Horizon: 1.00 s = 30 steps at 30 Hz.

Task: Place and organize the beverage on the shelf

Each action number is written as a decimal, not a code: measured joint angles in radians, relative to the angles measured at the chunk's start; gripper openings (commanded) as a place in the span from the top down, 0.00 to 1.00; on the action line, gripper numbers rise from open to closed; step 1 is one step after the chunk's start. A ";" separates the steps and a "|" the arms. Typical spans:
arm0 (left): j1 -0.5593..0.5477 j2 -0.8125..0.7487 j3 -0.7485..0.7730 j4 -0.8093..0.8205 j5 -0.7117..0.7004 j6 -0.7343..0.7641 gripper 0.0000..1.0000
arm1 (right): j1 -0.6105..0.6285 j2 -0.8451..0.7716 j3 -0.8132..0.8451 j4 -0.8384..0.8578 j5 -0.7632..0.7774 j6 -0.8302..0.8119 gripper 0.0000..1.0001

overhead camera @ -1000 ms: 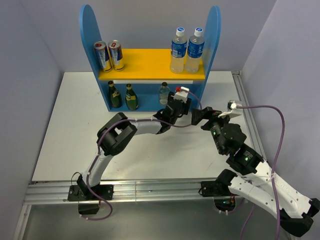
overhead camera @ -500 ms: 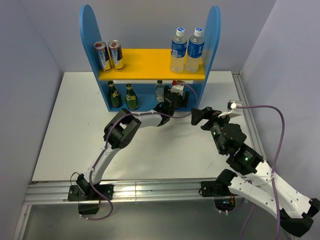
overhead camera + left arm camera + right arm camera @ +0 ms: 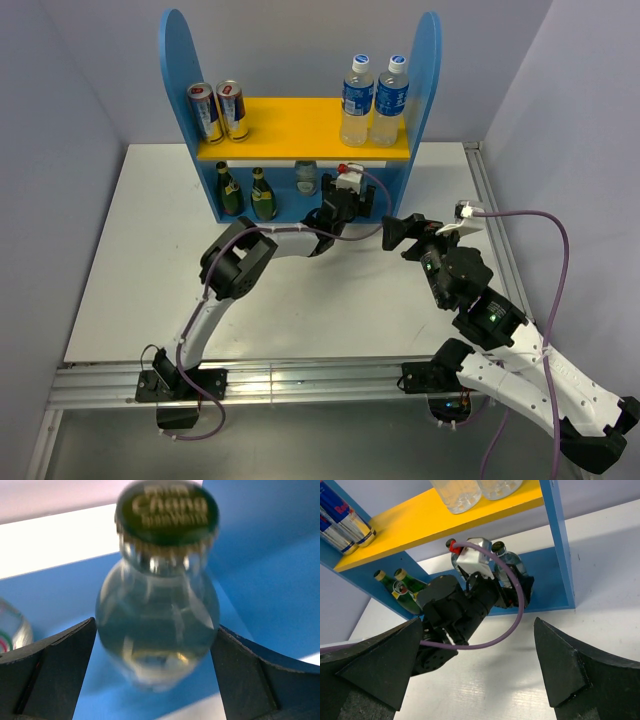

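Note:
The shelf [image 3: 300,128] stands at the back, with two blue-labelled plastic bottles [image 3: 373,100] on its yellow board and two green glass bottles [image 3: 246,192] on the lower level. My left gripper [image 3: 338,196] reaches into the lower level, open. A short clear bottle with a green cap [image 3: 157,625] stands upright on the blue floor between its fingers [image 3: 55,665]. Another short clear bottle [image 3: 10,630] sits just to its left. My right gripper [image 3: 395,232] hangs open and empty over the table in front of the shelf's right side.
Two drink cans [image 3: 218,110] stand on the left of the yellow board. The shelf's right side panel [image 3: 560,540] is close beside the left gripper. A purple cable [image 3: 515,605] loops off the left wrist. Walls enclose the table on three sides.
My left gripper pushed deeper into the lower level and leftward, then opened its jaws around the short clear bottle. The clear bottle seen beside it in the top view now sits further left. The right arm stayed still.

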 measured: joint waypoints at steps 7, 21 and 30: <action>-0.045 -0.090 -0.120 0.026 -0.026 -0.005 0.01 | 0.000 -0.002 0.000 0.000 0.000 0.000 0.01; -0.144 -0.394 -0.468 0.014 -0.126 -0.046 0.01 | 0.000 -0.018 -0.014 0.000 0.011 0.002 0.01; -0.219 -0.769 -0.558 -0.433 -0.321 -0.142 0.01 | 0.000 0.037 0.089 -0.078 -0.022 0.006 0.00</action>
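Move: The left hand is still around the right-hand clear bottle on the lower shelf, fingers already open, the bottle's middle about 2 cm ahead, level with it. From that bottle, the other clear bottle stands about 13 cm to the left and 2 cm farther out, the nearer green bottle some 24 cm to the left, about in line. For the right hand, the right-hand clear bottle is roughly 25 cm ahead, 8 cm left and 20 cm below. Fingers staying wide open, the left hand backs some 17 cm off the bottle, later veering left and rising. ##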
